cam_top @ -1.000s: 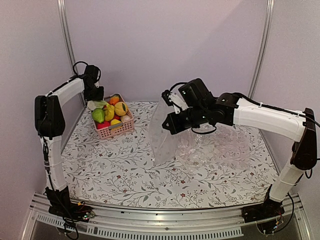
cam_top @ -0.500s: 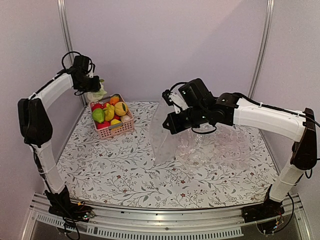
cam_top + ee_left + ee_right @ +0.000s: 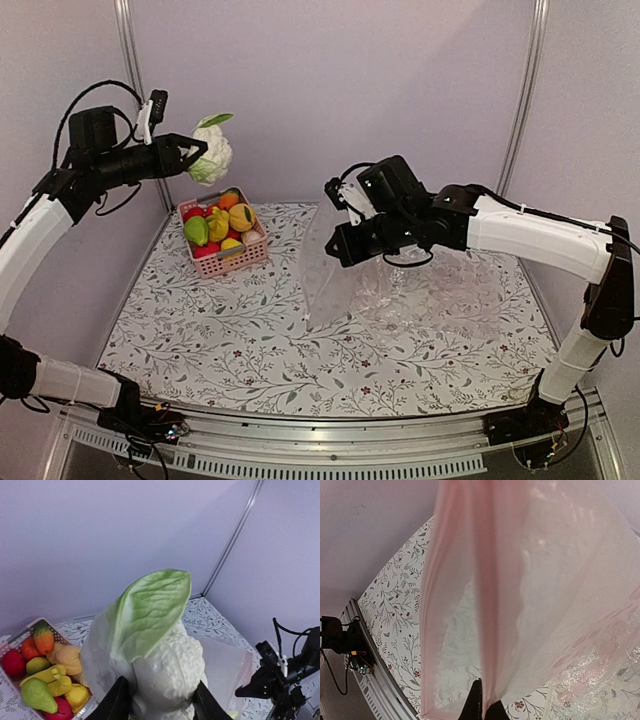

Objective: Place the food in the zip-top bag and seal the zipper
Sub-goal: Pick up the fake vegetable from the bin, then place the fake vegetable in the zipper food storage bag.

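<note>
My left gripper (image 3: 196,152) is shut on a whitish toy cauliflower (image 3: 212,158) with a green leaf and holds it high in the air, above the pink basket. In the left wrist view the cauliflower (image 3: 170,665) sits between both fingers (image 3: 116,702). More food (image 3: 218,226) lies in the basket: red, yellow, orange and green pieces. My right gripper (image 3: 338,246) is shut on the top edge of the zip-top bag (image 3: 322,275), which hangs down to the table at centre. Its pale pink zipper (image 3: 492,580) runs away from the right gripper (image 3: 484,709), with the mouth parted on the left.
The pink slatted basket (image 3: 228,258) stands at the back left of the flowered table (image 3: 230,340). A larger crinkled clear bag (image 3: 445,295) lies under and right of the right arm. Metal posts stand in both back corners.
My left arm has lifted the cauliflower out of the basket, swinging it up and a little right, well above the table. The right arm and the bag have not moved.
</note>
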You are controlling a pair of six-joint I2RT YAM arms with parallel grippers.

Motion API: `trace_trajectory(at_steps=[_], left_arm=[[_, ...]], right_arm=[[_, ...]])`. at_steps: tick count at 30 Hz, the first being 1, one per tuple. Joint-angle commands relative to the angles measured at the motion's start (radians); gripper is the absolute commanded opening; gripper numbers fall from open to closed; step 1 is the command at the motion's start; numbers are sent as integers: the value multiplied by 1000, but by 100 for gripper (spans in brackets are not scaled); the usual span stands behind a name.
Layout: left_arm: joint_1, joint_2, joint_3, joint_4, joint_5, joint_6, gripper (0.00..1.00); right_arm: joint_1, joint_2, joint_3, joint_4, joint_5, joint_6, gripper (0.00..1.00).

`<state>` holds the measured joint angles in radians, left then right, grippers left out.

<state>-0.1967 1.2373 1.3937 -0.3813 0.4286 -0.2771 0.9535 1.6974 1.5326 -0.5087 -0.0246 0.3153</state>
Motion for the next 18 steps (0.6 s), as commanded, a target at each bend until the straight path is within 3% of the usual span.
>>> trace_trajectory(at_steps=[1, 9, 18], left_arm=[[-128, -81, -94, 72, 238, -22, 0], [-338, -165, -234, 350, 390, -230, 0], [-499, -42, -257, 443, 413, -222, 0]], right_arm=[[2, -27, 41, -3, -10, 15, 0], [0, -37, 47, 4, -38, 34, 0], [-3, -69, 44, 22, -95, 52, 0]])
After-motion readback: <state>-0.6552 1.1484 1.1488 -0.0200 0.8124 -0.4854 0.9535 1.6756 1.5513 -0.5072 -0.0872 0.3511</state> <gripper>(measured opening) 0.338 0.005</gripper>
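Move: Off to the left hand's right, about 29 cm away, 6 cm nearer the base and some 25 cm lower, is the middle of the zip-top bag that its cauliflower is bound for. The right gripper stands about 32 cm to the left hand's right, 9 cm back and 17 cm lower; the food bin is roughly 13 cm ahead, 2 cm left and 33 cm below. From the right hand, the bag's middle lies about 3 cm ahead, 3 cm left and 8 cm down. Swinging back and to the right in about equal parts, some 24 cm in all and nearly level, the left hand carries the already gripped cauliflower away from the bin towards the bag, easing off near the end. The wrist turns clockwise through nearly 50 degrees, its left side dipping slightly. The right hand keeps pinching the bag's edge and rises about 2 cm. ##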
